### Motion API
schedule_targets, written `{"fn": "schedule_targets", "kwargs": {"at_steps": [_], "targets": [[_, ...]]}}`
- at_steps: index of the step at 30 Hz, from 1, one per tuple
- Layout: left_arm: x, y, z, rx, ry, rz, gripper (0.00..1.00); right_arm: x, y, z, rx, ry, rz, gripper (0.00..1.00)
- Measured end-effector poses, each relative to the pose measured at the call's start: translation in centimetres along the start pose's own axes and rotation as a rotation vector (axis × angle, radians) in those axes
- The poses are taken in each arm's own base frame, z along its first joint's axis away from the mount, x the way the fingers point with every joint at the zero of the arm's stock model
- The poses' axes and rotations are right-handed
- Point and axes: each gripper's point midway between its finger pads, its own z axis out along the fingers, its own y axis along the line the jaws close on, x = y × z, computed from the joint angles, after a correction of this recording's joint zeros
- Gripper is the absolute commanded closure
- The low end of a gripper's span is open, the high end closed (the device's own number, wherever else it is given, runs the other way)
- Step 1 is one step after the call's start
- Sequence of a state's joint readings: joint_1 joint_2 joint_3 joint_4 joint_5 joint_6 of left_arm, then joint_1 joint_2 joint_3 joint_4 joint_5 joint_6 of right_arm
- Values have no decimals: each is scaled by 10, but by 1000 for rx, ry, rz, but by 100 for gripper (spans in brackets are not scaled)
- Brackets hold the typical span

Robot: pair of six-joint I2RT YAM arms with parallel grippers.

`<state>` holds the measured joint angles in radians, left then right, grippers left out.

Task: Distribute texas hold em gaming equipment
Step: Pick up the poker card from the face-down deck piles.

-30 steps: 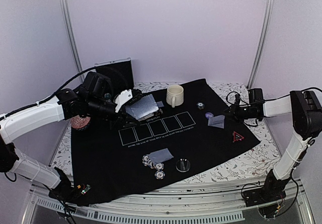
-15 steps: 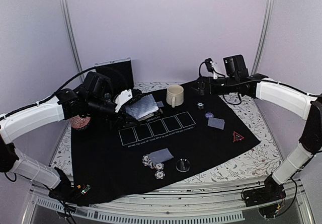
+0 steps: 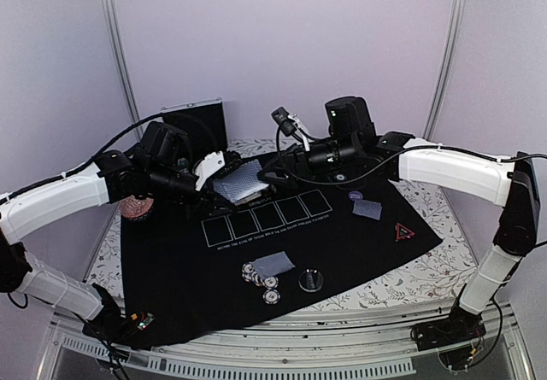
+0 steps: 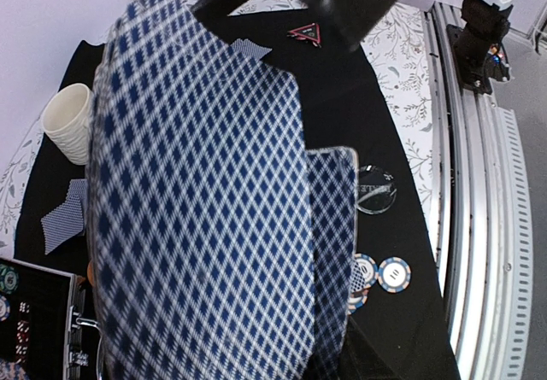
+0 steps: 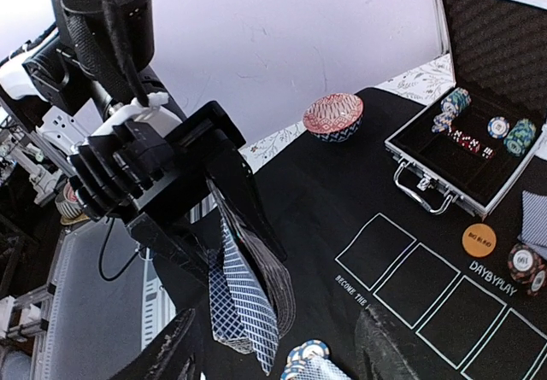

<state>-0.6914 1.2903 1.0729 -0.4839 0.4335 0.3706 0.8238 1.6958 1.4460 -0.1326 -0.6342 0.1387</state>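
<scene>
My left gripper [image 3: 217, 169] is shut on a fanned deck of blue-checked playing cards [image 3: 241, 181], held tilted above the far left of the black mat; the deck fills the left wrist view [image 4: 197, 201] and hides the fingers. My right gripper [image 3: 272, 170] is open and empty, just right of the deck, which hangs between its spread fingers in the right wrist view [image 5: 248, 303]. Face-down cards [image 3: 273, 263] with striped chips [image 3: 260, 276] and a dark disc [image 3: 311, 280] lie near the front. A purple disc [image 3: 355, 195], a card [image 3: 368, 208] and a red-edged triangle [image 3: 402, 231] lie at the right.
An open metal case [image 5: 487, 141] with more chips stands at the back left. A red patterned bowl [image 3: 137, 207] sits at the mat's left edge. An orange disc [image 5: 479, 239] lies by the printed card boxes [image 3: 267, 216]. The cream mug [image 4: 68, 124] stands at the back.
My right arm has swung from the far right, across the back of the mat, to the deck in my left gripper. The left arm and the deck have not moved.
</scene>
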Motion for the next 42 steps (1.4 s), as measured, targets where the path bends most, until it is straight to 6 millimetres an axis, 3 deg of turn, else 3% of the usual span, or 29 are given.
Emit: {"fn": "schedule_targets", "kwargs": {"at_steps": [7, 9, 13, 24, 33, 42], "targets": [[0, 0, 0, 0, 0, 0, 61, 1, 1, 4, -20, 0, 15, 76], [0, 0, 0, 0, 0, 0, 61, 1, 2, 4, -29, -1, 20, 80], [0, 0, 0, 0, 0, 0, 61, 3, 2, 5, -35, 4, 23, 97], [0, 0, 0, 0, -1, 0, 61, 2, 3, 3, -28, 7, 18, 98], [0, 0, -1, -1, -2, 1, 61, -27, 26, -26, -26, -90, -40, 98], [-1, -2, -1, 8, -6, 0, 61, -21, 20, -22, -17, -91, -3, 98]]}}
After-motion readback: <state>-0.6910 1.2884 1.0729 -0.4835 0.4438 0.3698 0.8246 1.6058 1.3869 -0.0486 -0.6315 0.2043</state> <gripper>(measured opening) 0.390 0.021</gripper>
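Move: The top poker card of the face-down deck held in the left fingers is right at the right hand, which points left at it: the deck's middle is about 4 cm left, 2 cm back and 3 cm below. The mug stands some 27 cm ahead, 9 cm right and 20 cm lower; a dealt card on the mat is nearly straight below, about 2 cm back, 1 cm right and 25 cm down. From the left hand, the deck's middle is roughly 4 cm right, 1 cm ahead and 2 cm up. With the left hand holding the deck still, the right hand stays almost in place and shuts its half-open fingers fully, pinching the top poker card by its upper edge. Keeping that pinch, it then draws the card upward along the deck, rising about 4 cm with a slight shift back and right, before easing down a little, the wrist rolling only about 5 degrees. ##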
